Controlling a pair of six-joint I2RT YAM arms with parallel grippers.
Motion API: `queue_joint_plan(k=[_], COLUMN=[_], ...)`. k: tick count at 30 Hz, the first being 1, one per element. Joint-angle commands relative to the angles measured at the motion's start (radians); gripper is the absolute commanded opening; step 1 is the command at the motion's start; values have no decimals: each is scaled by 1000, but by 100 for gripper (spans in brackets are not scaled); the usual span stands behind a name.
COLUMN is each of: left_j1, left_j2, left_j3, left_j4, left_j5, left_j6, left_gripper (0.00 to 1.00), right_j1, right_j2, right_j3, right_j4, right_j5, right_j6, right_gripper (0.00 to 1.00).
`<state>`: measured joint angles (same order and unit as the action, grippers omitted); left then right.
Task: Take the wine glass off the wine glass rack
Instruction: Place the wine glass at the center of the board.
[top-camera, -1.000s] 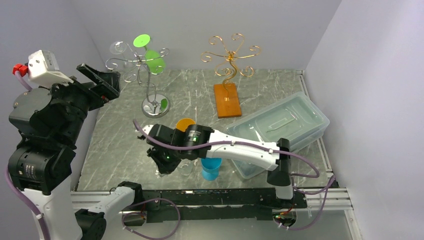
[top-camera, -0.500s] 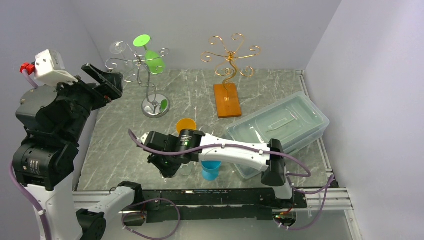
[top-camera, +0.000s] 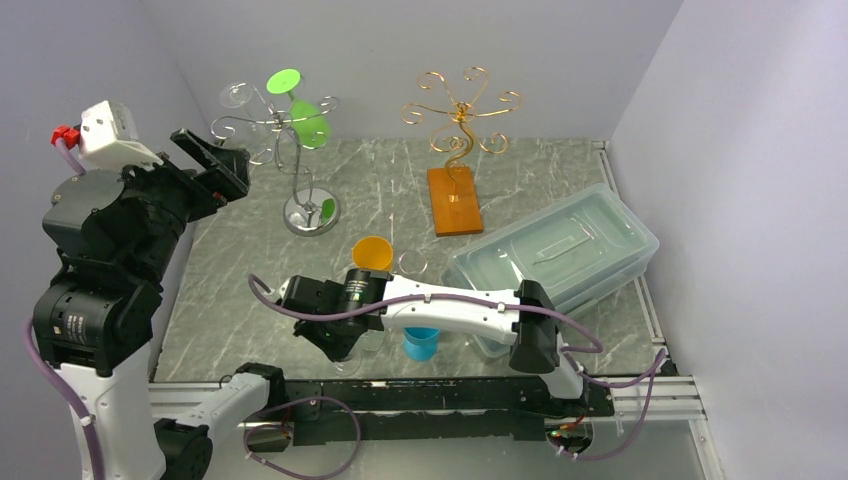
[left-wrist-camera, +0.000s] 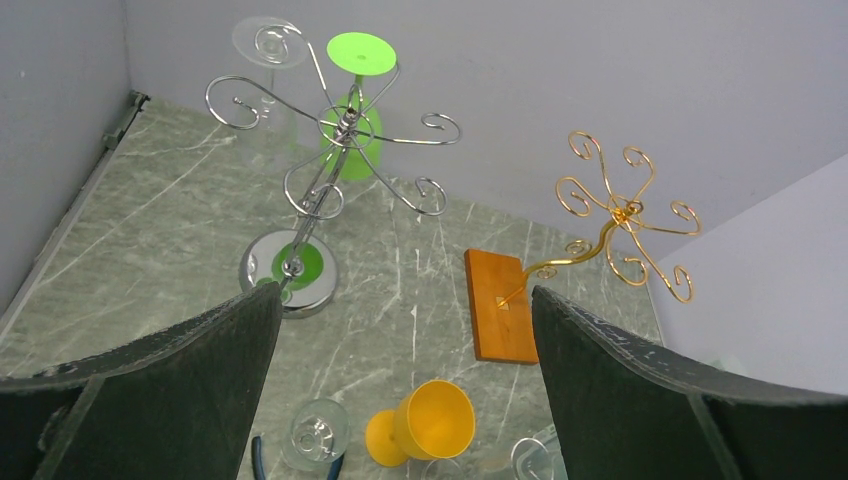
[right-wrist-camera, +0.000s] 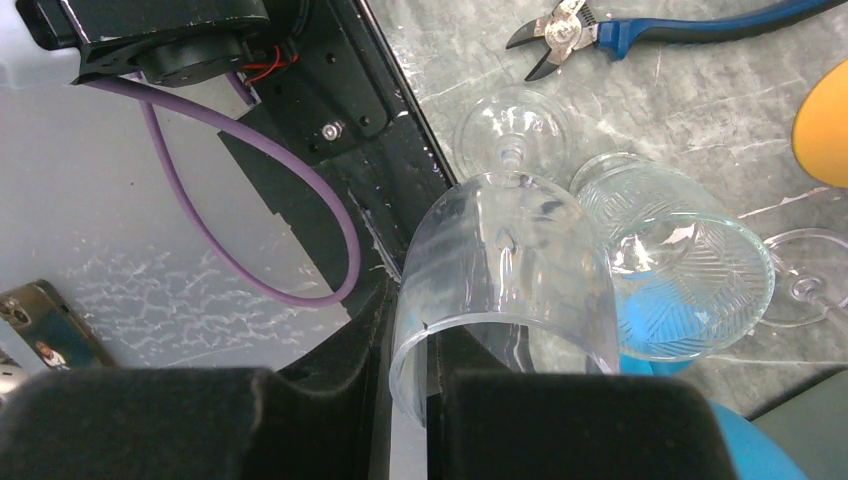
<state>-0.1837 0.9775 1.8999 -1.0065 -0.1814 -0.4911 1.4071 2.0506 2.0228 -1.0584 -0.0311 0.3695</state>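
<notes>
The silver wine glass rack (top-camera: 295, 150) stands at the back left, with a green wine glass (top-camera: 308, 122) and a clear wine glass (top-camera: 240, 97) hanging upside down from its arms. My left gripper (top-camera: 215, 165) is raised just left of the rack, open and empty. In the left wrist view the rack (left-wrist-camera: 340, 125) lies ahead of the left gripper (left-wrist-camera: 405, 292). My right gripper (top-camera: 340, 340) is low by the table's front edge. The right wrist view shows the right gripper (right-wrist-camera: 410, 330) shut on the rim of another clear wine glass (right-wrist-camera: 510, 260), which is tilted.
A gold rack (top-camera: 460, 120) on a wooden base stands at the back centre. A yellow goblet (top-camera: 372, 252) lies mid-table. A blue cup (top-camera: 421, 343), a patterned glass (right-wrist-camera: 680, 270) and blue-handled pliers (right-wrist-camera: 640, 30) sit near the right gripper. A clear plastic bin (top-camera: 560, 250) is on the right.
My right arm has lowered its clear glass. My left arm has shifted slightly right toward the silver rack, still open.
</notes>
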Motion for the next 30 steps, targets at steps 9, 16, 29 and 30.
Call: queue_joint_plan(k=[9, 16, 29, 30], left_j1=[0, 1, 0, 0], left_j2=[-12, -13, -2, -1], left_j3=[-26, -38, -39, -39], left_j4=[55, 57, 55, 56], left_j5=[-9, -16, -36, -38], left_j6=[10, 13, 23, 23], left_gripper=[99, 99, 99, 99], right_j1=[4, 4, 4, 4], right_j2=[9, 12, -22, -33], right_j3=[44, 87, 117, 112], right_j4=[-12, -15, 5, 10], right_j5=[50, 73, 82, 84], right_j6=[-15, -14, 4, 7], right_gripper=[14, 34, 64, 66])
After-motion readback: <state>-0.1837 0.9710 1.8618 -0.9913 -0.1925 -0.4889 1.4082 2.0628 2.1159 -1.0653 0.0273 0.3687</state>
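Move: The right hand holds the clear wine glass near its rim; the glass's middle is some 3 cm ahead, 1 cm left and 6 cm below. The textured glass stands about 8 cm ahead, 5 cm right; the blue glass 5 cm ahead, 14 cm right, both 7 cm below. The pliers lie about 11 cm ahead, 4 cm left, 12 cm down. From the left hand, the held glass is roughly 14 cm back, 14 cm right, 41 cm below. The right fingers open, letting go of the glass rim, and the hand rises about 2.5 cm, easing left and forward. ##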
